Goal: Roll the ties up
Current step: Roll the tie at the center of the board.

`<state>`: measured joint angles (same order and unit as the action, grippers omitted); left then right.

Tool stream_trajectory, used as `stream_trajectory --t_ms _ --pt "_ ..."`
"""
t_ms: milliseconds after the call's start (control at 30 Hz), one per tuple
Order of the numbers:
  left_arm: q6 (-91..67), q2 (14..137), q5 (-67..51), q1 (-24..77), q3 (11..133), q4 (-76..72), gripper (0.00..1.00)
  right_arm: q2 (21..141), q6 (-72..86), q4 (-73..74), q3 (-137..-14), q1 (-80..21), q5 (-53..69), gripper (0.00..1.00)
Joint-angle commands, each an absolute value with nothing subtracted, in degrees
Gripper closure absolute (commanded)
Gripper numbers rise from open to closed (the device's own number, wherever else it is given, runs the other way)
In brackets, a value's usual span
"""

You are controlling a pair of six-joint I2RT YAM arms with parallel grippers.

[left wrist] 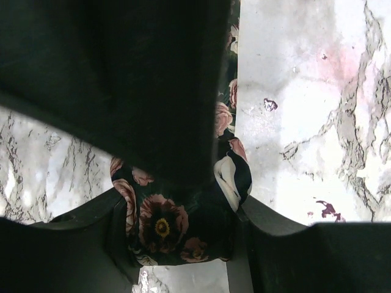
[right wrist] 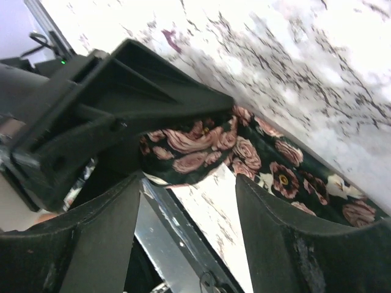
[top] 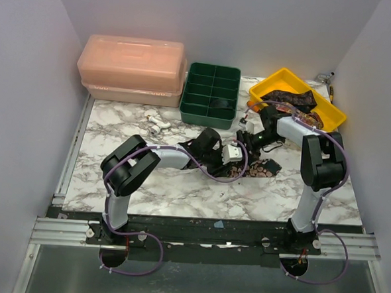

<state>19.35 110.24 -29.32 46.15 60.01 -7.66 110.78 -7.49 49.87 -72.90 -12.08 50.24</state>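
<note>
My left gripper is shut on a rolled part of a dark tie with pink flowers, and its fingers press the roll from both sides just above the marble table. The rest of this tie trails flat to the right. In the top view the left gripper sits at mid-table with the right gripper close beside it. The right gripper is partly open and closing, with nothing held between its fingers. The tie lies just beyond its tips. More ties lie in the yellow tray.
A green compartment tray stands at the back centre and a pink lidded box at the back left. Small white plastic pieces lie in front of the box. Grey walls close in both sides.
</note>
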Motion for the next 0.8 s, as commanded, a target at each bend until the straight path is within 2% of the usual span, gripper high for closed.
stream_trajectory --t_ms 0,233,300,367,467,500,567,633,767 --pt "22.8 111.5 -24.6 46.4 57.6 3.4 0.76 111.8 1.2 42.0 -72.5 -13.0 55.2 0.35" --pt "22.6 112.4 -23.9 46.6 58.4 4.0 0.74 114.5 2.6 40.9 -69.7 -14.1 56.7 0.39" --pt "22.2 112.7 -23.9 46.7 58.5 4.1 0.74 114.2 2.0 41.2 -68.9 -14.2 56.6 0.44" --pt "22.1 112.9 -24.0 46.9 58.7 4.2 0.73 113.8 0.8 41.7 -68.6 -14.2 54.3 0.61" --pt "21.7 113.1 -23.9 46.9 59.1 4.2 0.71 114.3 -2.5 44.0 -68.9 -14.2 47.8 0.98" --pt "21.4 113.1 -24.1 46.9 59.4 4.2 0.68 114.5 -3.3 44.8 -68.9 -14.1 44.6 0.99" --pt "19.8 113.0 -25.0 46.5 60.2 3.8 0.52 114.9 -4.1 45.4 -68.9 -13.7 38.3 0.99" --pt "17.5 111.7 -27.9 45.5 59.8 0.8 0.39 115.6 -4.8 45.9 -69.1 -13.5 33.0 0.99" --pt "14.5 106.6 -33.7 44.0 54.0 -14.0 0.28 116.7 -5.3 45.3 -69.9 -13.5 25.2 0.99"
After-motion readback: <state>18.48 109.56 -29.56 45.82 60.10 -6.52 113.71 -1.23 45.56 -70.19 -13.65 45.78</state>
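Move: For my right hand, open above the work, the rolled part of the tie is about 3 cm to its left, 1 cm back and 4 cm below. The flat tail of the tie is about 6 cm to that hand's right and 1 cm back; the green organizer stands some 24 cm ahead and 13 cm left. My left hand already has the roll between its fingertips, the roll's middle about 1 cm to its right and 1 cm below. I carry my right hand about 2 cm left over the roll, then lower it, shutting its fingers on the cloth at the top of the roll. With that pinch kept, I draw it some 2 cm back to the right and 2 cm farther down, towards the tail, tilting the wrist about 10 degrees. My left hand stays in place, gripping the roll's sides, then spreads its fingers at the end. ##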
